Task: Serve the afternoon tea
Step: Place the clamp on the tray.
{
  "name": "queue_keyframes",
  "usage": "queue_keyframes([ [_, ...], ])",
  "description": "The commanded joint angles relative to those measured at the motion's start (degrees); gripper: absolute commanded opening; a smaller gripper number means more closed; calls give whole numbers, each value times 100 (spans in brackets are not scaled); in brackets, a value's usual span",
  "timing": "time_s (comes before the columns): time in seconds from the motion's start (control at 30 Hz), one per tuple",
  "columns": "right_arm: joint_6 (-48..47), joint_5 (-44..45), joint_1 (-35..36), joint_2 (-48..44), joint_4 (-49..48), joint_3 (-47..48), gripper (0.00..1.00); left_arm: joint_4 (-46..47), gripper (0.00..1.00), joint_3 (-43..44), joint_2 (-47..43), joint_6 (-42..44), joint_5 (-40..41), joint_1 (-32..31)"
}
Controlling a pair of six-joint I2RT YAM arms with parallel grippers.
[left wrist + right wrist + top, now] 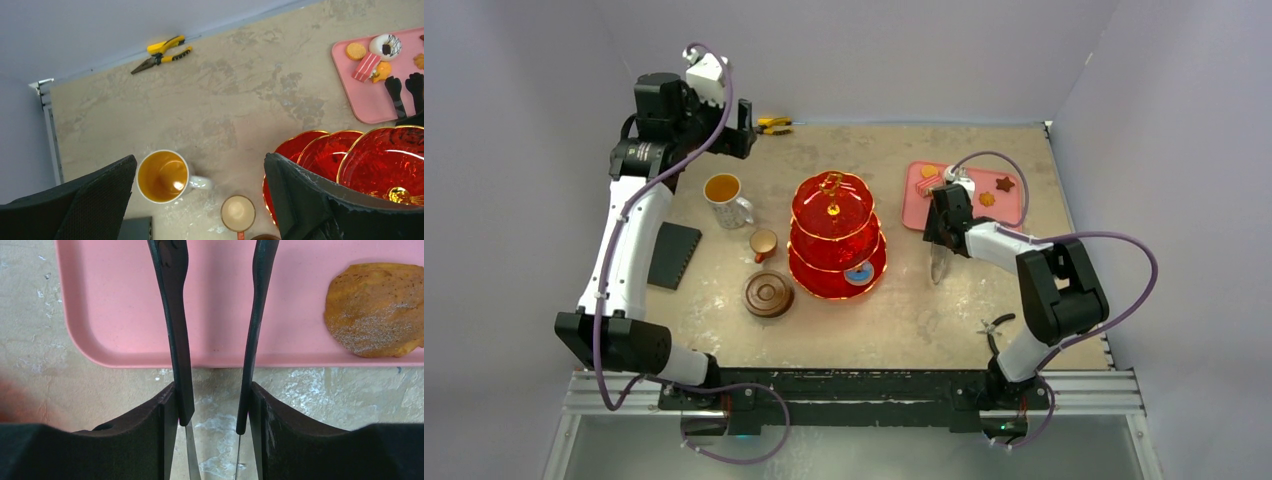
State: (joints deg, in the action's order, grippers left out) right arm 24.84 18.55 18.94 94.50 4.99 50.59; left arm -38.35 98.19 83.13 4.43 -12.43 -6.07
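The red three-tier stand (834, 235) with its gold handle stands mid-table and holds a blue pastry (859, 273) on its bottom tier. To its left are the white mug with an amber inside (723, 192) and the small brown cup (764, 243), with the round brown saucer (768, 294) nearer. My left gripper (200, 200) hangs open high above the mug (162, 176) and cup (238, 213). My right gripper (214, 410) is half open around the black tongs (175, 315). Their arms stand apart over the near edge of the pink tray (115, 300), beside an orange pastry (372, 310).
Several pastries lie on the pink tray (919, 205) at the back right, among them a donut (385, 45) and a striped slice (366, 67). Yellow pliers (774, 125) lie by the back wall. A black pad (674, 255) lies at the left.
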Motion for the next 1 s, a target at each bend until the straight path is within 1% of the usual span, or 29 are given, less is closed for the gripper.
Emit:
queue_keyframes([
  [0.0, -47, 90, -26, -113, -473, -104, 55, 341, 99, -207, -221, -182, -564, 253],
  [0.17, -8, -18, -23, -148, -616, -188, 70, 510, 99, -479, -350, -218, -675, 299],
  [0.3, 176, 153, -24, -346, -702, -336, 86, 572, 99, -587, -306, -270, -677, 307],
  [0.33, 209, 251, -23, -425, -720, -374, 94, 584, 99, -602, -292, -275, -685, 308],
  [0.37, 240, 355, -26, -506, -764, -405, 98, 603, 99, -619, -282, -295, -707, 308],
  [0.53, 317, 585, -26, -838, -1269, -679, 99, 759, 99, -741, -327, -344, -752, 308],
  [0.63, 405, 602, -9, -827, -1620, -904, 98, 789, 99, -786, -328, -345, -776, 308],
  [0.73, 487, 627, 27, -717, -1939, -1074, 96, 808, 99, -823, -324, -345, -791, 303],
  [0.87, 497, 732, 153, -680, -2143, -1090, 95, 853, 99, -869, -315, -363, -816, 308],
  [0.97, 507, 778, 167, -527, -2062, -968, 95, 864, 99, -854, -298, -398, -815, 308],
])
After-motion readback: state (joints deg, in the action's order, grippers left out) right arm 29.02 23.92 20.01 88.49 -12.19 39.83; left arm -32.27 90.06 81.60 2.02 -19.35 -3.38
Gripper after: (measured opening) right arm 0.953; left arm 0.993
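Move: The clamp is still between the right fingers, black claws already reaching in over the pink tray, whose middle lies about 11 cm ahead, 5 cm right and 1 cm below. The brown bread sits some 5 cm ahead and 11 cm right, the orange fish 12 cm ahead and a bare 1 cm left. The stand's bottom plate is 24 cm left, 4 cm back. From the left hand the tray is roughly 50 cm right, 8 cm ahead, 35 cm below. The right fingers let go of the clamp at the tray's near edge, opening from half to nearly full while the hand stays put. Only then does it lift clear, about 3 cm up and easing back to 2, the fingers tipping up toward level by some 15 degrees. The empty left hand sinks close to 3 cm, fingers still wide open. ##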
